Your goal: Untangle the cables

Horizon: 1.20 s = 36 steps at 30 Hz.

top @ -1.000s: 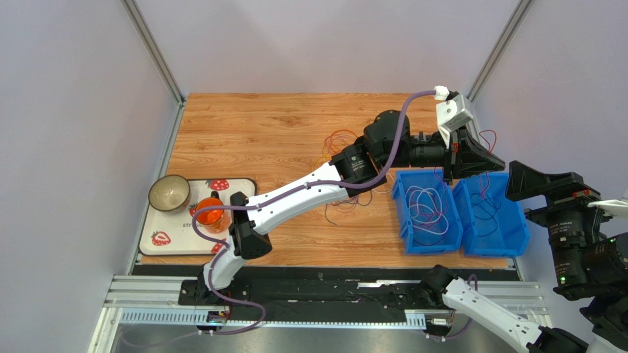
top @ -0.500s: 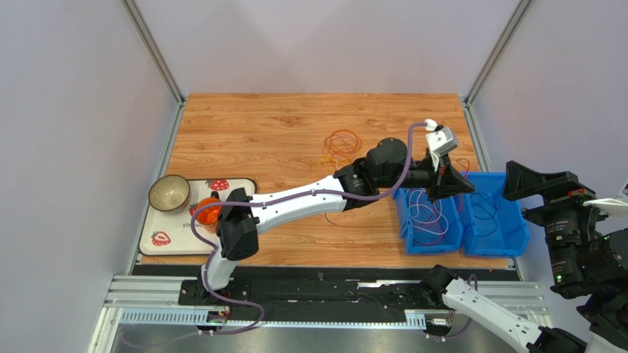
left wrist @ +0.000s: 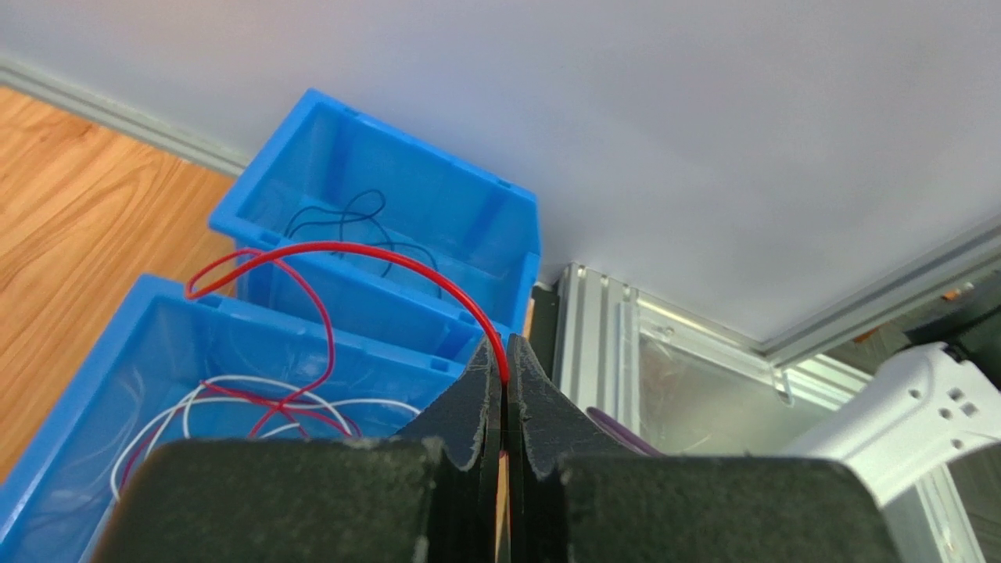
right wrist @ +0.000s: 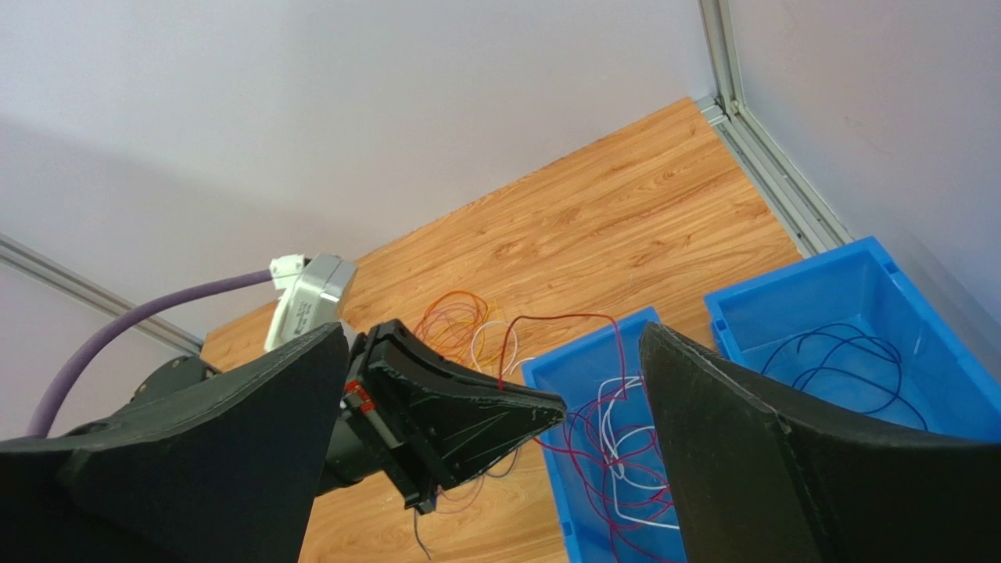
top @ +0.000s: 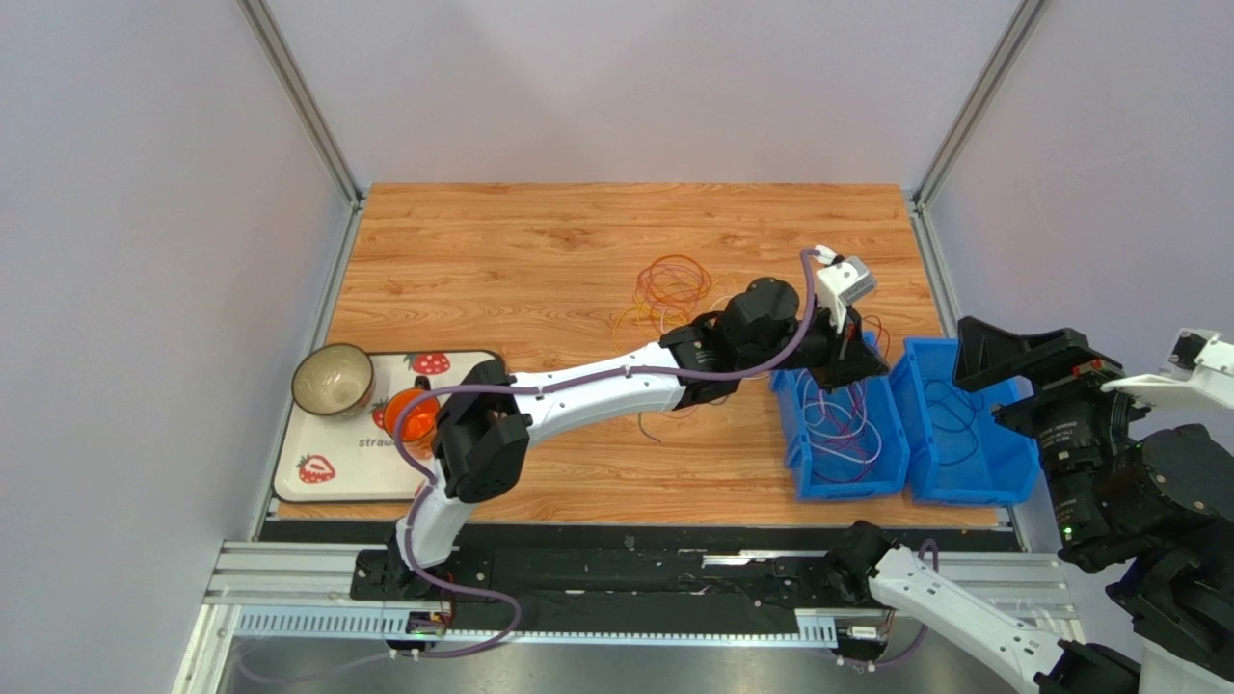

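Note:
My left gripper (left wrist: 505, 366) is shut on a thin red cable (left wrist: 353, 250). The cable arcs out from the fingertips and drops into the nearer blue bin (left wrist: 176, 340). In the top view this gripper (top: 855, 367) hovers over the back edge of the left blue bin (top: 794, 434), which holds white, red and purple cables (top: 837, 412). A tangle of orange, red and yellow cables (top: 669, 282) lies on the wood behind the arm. My right gripper (right wrist: 494, 340) stands wide open with nothing between its fingers, looking at the left gripper (right wrist: 517, 411) from the right (top: 1007, 352).
A second blue bin (top: 1014, 466) with dark cables sits right of the first. At the left a strawberry-print tray (top: 312, 470) carries a bowl (top: 332, 379) and an orange object (top: 412, 420). Metal frame posts and walls border the table.
The left gripper has drawn back from the far right corner, leftward and lower, to the left bin, still holding the red cable. The right arm has shifted slightly left.

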Each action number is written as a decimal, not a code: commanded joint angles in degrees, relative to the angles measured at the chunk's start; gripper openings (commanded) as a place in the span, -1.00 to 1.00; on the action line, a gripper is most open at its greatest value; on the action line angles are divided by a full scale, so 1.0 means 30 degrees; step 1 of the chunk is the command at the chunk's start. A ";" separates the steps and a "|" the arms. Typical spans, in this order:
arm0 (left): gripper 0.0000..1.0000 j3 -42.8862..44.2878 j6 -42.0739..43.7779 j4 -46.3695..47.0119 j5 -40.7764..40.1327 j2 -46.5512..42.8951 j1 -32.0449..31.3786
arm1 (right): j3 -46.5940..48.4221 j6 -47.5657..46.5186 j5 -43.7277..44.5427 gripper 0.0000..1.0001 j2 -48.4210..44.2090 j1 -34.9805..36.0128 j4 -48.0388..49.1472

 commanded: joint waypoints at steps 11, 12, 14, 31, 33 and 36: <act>-1.00 0.1359 -0.2019 -0.2557 -0.0966 0.3589 0.0319 | -0.1750 0.0755 -0.1000 0.99 0.0798 0.0020 0.0473; -1.00 0.1419 -0.2223 -0.2793 -0.1287 0.3880 0.0290 | -0.1751 0.0726 -0.1029 0.98 0.0828 0.0078 0.0502; -1.00 0.1827 -0.2429 -0.3378 -0.1349 0.4145 0.0377 | -0.1867 0.0667 -0.1058 0.98 0.0945 0.0049 0.0560; -0.89 0.4319 -0.4510 -0.6429 -0.1115 0.5875 0.0787 | -0.2454 0.0666 -0.1527 0.98 0.0769 0.0049 0.0853; -0.71 0.4407 -0.4569 -0.6487 -0.0822 0.5817 0.0787 | -0.2425 0.0696 -0.1673 0.98 0.0828 0.0049 0.0824; -0.36 0.4350 -0.4569 -0.6545 -0.0587 0.5466 0.0787 | -0.2395 0.0871 -0.1937 0.97 0.0915 0.0049 0.0766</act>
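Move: The left hand already holds the red cable. The left blue bin it is being taken to has its middle about 4 cm ahead of this hand, neither left nor right, and roughly 26 cm below; the right blue bin stands some 16 cm to the right of that bin, level with it. The open, empty right hand has the left bin about 9 cm ahead, 6 cm to its left and 40 cm below. Still pinching the red cable, the left hand sinks about 17 cm over the left blue bin, with a small reach forward, its fingers tipping downward as the wrist turns some 30 degrees; the drop slows halfway, and only at the very end do the fingers start to part. The right hand, wide open and empty, eases down and left with a little forward, about 6 cm in all. ##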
